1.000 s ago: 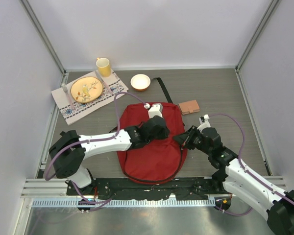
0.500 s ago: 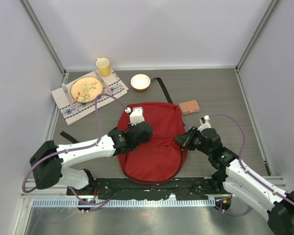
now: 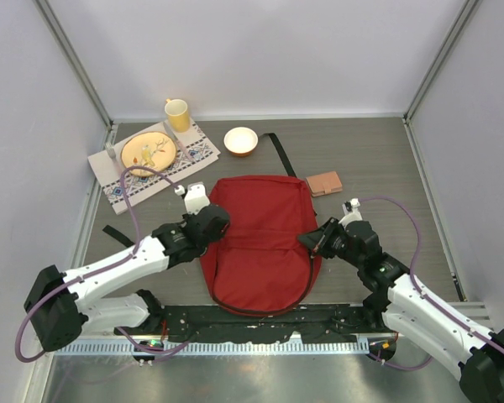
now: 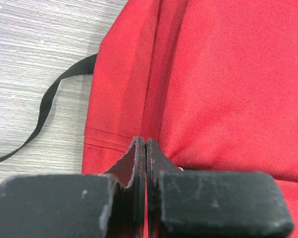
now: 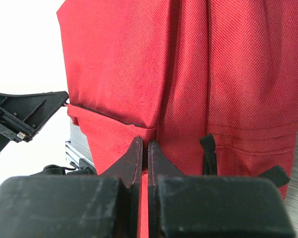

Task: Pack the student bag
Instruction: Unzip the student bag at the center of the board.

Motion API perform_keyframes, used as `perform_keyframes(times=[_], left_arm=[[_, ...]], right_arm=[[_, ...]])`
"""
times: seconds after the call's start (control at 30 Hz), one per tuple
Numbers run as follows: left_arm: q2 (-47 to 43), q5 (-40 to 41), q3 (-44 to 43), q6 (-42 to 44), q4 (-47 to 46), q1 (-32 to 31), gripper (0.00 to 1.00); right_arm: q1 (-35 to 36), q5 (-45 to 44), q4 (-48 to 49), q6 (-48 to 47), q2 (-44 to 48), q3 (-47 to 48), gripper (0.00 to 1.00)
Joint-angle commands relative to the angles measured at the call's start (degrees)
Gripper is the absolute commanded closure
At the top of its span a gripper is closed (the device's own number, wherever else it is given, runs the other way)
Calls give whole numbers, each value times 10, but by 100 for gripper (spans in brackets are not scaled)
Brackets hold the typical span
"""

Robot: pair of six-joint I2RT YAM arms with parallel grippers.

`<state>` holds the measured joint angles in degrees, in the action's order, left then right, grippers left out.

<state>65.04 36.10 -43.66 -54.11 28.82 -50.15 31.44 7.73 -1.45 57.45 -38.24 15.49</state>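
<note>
The student bag (image 3: pixel 265 239), dark red with black zipper lines, lies flat in the middle of the table. My left gripper (image 3: pixel 217 218) is at the bag's upper left edge; in the left wrist view its jaws (image 4: pixel 146 144) are pressed together with nothing between them. My right gripper (image 3: pixel 307 240) is at the bag's right edge. In the right wrist view it (image 5: pixel 145 145) is shut on a fold of the red fabric (image 5: pixel 139 64) beside a zipper seam.
A patterned placemat (image 3: pixel 118 191) at the back left carries a plate (image 3: pixel 147 153). A yellow mug (image 3: pixel 178 114) and a small bowl (image 3: pixel 241 140) stand behind the bag. A brown wallet-like item (image 3: pixel 324 182) lies at the right. Black straps (image 3: pixel 277 153) trail from the bag.
My left arm has swept from the bag's top middle leftward to its upper left edge, jaws shut throughout. The right arm has stayed at the bag's right edge.
</note>
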Motion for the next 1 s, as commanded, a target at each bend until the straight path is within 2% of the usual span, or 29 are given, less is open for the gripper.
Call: perform_keyframes(times=[0.0,0.03,0.07,0.1,0.13,0.17,0.23,0.27,0.33,0.4,0.57,0.77,0.97], left_arm=[[-28,28,16,16,70,17,91],[-32,15,22,20,61,17,79],[-37,8,25,16,49,17,50],[-41,3,30,13,49,17,38],[-52,4,32,8,51,16,29],[-57,7,32,-5,62,16,18],[-76,20,32,-16,77,16,7],[-84,24,31,-19,93,16,5],[-107,32,29,-24,106,17,0],[-124,35,28,-27,121,16,1],[-183,41,30,-38,146,16,0],[-227,33,45,-43,146,17,0],[-249,11,60,-46,131,17,0]], right_arm=[[-4,-28,-4,-9,7,2,99],[-4,-28,-4,-13,8,4,98],[-4,-31,-9,-17,9,7,90],[-4,-33,-12,-20,10,13,84],[-4,-38,-17,-22,11,16,78],[-4,-49,-34,-30,13,22,67],[-4,-65,-54,-39,16,39,57],[-4,-74,-76,-50,21,45,50],[-4,-117,-98,-59,27,66,45],[-5,-157,-129,-77,35,87,39],[-4,-245,-189,-115,20,136,35],[-11,-343,-231,-160,-41,206,27],[-51,-342,-223,-178,-114,254,22]])
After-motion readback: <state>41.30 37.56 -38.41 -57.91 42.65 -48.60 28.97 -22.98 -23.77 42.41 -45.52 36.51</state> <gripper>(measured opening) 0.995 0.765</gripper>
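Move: The left fingers still pinch the zipper pull at the pocket's left end, with the bag's left edge about 5 cm left of them, level. The right fingers still hold the pocket's right end; the zipper pull is about 23 cm to their left and 4 cm ahead, the side zipper tabs some 4 cm right and level, and the brown wallet about 19 cm ahead and 7 cm right. Both grippers open off the bag and part: left about 6 cm left, slightly back; right 10 cm right, forward, rising. ##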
